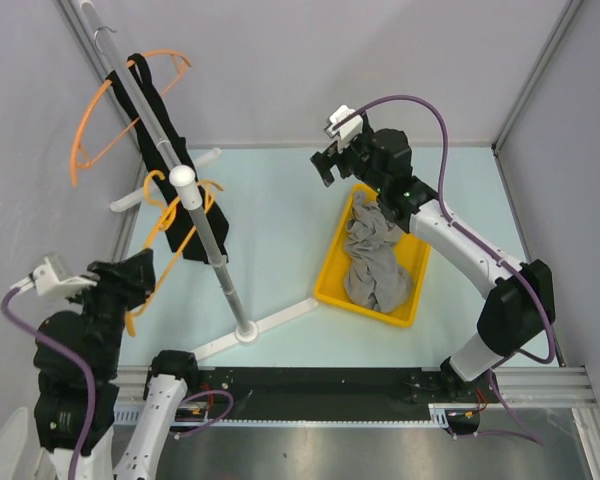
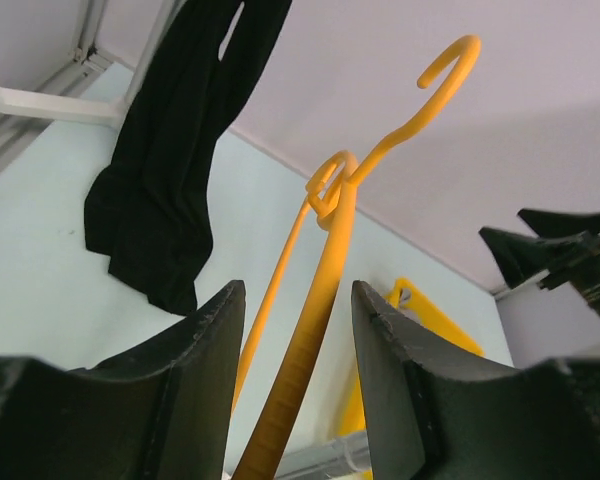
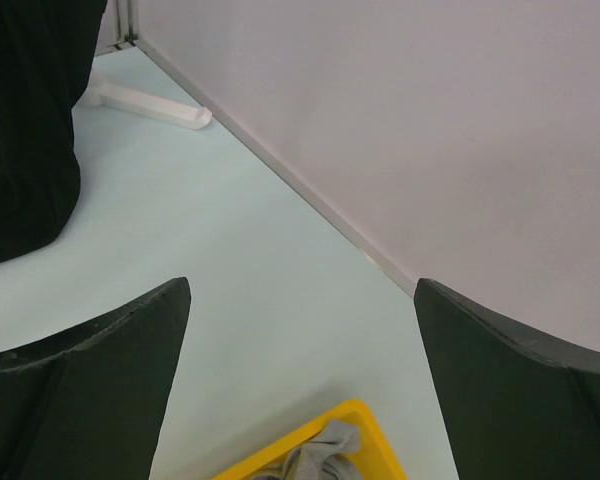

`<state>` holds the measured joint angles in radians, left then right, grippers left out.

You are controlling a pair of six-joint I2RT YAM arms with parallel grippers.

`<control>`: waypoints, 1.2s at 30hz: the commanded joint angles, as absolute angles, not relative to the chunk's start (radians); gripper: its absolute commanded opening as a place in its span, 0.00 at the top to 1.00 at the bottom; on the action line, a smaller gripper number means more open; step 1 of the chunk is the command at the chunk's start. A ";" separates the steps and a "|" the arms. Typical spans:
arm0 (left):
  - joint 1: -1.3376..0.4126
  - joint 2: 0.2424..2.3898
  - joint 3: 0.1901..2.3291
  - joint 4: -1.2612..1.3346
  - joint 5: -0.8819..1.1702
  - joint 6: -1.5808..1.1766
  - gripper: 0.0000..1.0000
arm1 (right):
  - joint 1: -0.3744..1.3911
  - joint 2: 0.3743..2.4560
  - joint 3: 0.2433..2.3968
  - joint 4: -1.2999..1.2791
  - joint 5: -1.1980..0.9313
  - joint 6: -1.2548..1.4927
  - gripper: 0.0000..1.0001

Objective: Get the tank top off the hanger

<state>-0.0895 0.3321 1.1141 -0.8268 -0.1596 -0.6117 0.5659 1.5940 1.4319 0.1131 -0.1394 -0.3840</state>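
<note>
A grey tank top (image 1: 375,260) lies crumpled in the yellow bin (image 1: 335,270), off any hanger; its edge also shows in the right wrist view (image 3: 325,440). My left gripper (image 1: 130,272) holds a bare orange hanger (image 1: 165,235) beside the rack pole. In the left wrist view the hanger (image 2: 325,260) runs up between my fingers (image 2: 298,290), its hook free in the air. My right gripper (image 1: 332,165) is wide open and empty above the bin's far corner (image 3: 300,285).
A white rack pole (image 1: 215,250) stands on a straight foot bar. A black garment (image 1: 165,150) hangs from its slanted rod on a second orange hanger (image 1: 100,110). It also shows in the left wrist view (image 2: 170,170). Walls enclose the table.
</note>
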 commanded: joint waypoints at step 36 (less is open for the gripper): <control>-0.091 0.632 1.681 -0.919 0.098 -0.468 1.00 | 0.601 1.399 1.287 0.216 -0.098 -0.374 0.00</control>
<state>-0.0895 0.6582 1.6802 -0.9474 0.0505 -0.4870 0.5922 1.4315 1.2896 0.1635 -0.1123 -0.3634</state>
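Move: Just beyond the rack's white end cap lies the stretch of rail where the empty yellow hanger in the left hand is going: about 12 cm ahead of that hand, 11 cm to its right and 18 cm above. The end cap is some 7 cm ahead, 13 cm right and 18 cm up; the black garment hangs roughly 27 cm straight ahead, its middle slightly lower. From the right hand, that rail spot is about 14 cm back, 28 cm left and 20 cm up. Keeping its grip on the hanger, the left hand lifts it about 15 cm while drawing back nearly 10 cm, fingertips tilting up; then it carries it forward again some 8 cm, tipping back down and sinking 2–3 cm, bearing right and turning slightly clockwise, to bring the hook over the rail beside the end cap. The empty, open right hand eases back about 4 cm. ##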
